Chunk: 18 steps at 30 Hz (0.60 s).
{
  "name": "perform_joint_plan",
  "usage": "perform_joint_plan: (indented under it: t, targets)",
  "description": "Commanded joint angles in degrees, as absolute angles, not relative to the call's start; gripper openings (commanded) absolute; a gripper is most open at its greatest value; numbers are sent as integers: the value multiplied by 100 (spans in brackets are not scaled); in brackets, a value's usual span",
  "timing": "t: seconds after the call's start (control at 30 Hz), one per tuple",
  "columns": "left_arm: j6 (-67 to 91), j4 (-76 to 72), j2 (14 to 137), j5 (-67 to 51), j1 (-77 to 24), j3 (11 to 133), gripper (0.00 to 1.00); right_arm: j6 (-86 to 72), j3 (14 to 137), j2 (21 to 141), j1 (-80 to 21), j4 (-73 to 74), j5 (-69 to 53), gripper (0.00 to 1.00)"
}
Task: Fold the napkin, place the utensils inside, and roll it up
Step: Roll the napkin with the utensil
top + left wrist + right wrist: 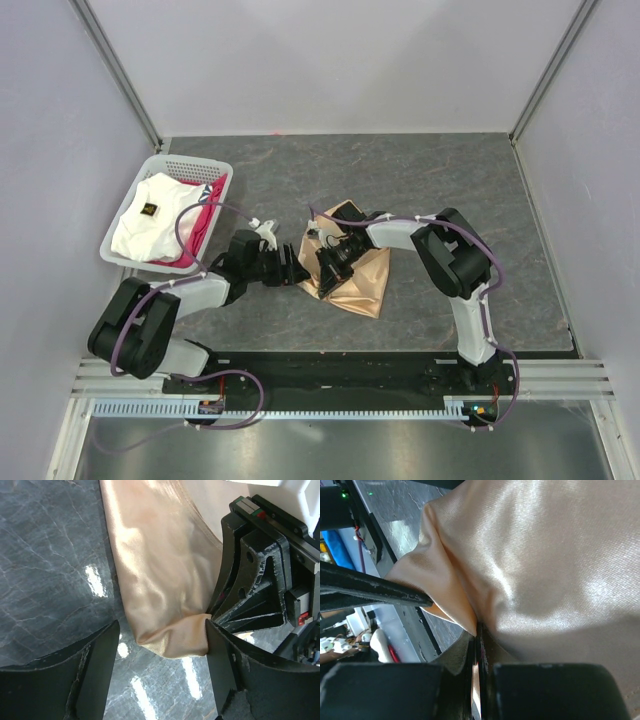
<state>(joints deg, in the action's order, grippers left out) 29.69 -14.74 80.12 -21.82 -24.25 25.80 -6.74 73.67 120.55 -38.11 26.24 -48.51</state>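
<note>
The peach-tan napkin lies bunched on the grey tabletop in the middle, between the two arms. My right gripper is shut on a fold of the napkin, its jaws pinched tight on the cloth edge. My left gripper faces it from the left and stands open. A hanging corner of the napkin sits between its fingers, touching the right one and clear of the left one. The utensils are out of view.
A white basket at the left rear holds a white cloth and a pink-red cloth. The right gripper's body is close against my left fingers. Walls enclose the table on three sides.
</note>
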Motion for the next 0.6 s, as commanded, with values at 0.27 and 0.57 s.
perform_joint_plan:
  t: [0.27, 0.57]
  targets:
    - [2461, -2021, 8428, -2022, -2452, 2628, 65, -62, 7479, 12771, -3735, 3401, -4192, 6]
    - [2443, -2118, 8543, -2065, -2452, 2646, 53, -53, 7576, 12867, -3683, 3507, -4298, 5]
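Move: The napkin's left corner lies almost under the left hand, about 1 cm to its right and 2 cm below, between the open fingers. The fold that the right gripper already pinches is some 4 cm right and 2 cm back; the napkin's near corner is about 15 cm right and 8 cm back, its far end some 10 cm right and 14 cm ahead. From the right hand, the left corner lies about 4 cm left and 2 cm forward. Narrow the left gripper around the napkin's left corner without shutting it, while easing it about 1 cm forward and slightly down, its right finger staying against the cloth beside the right gripper. Keep the right fingers shut on the fold, nearly in place, and go on tipping that hand some 5 degrees, fingertips swinging back towards the base. ##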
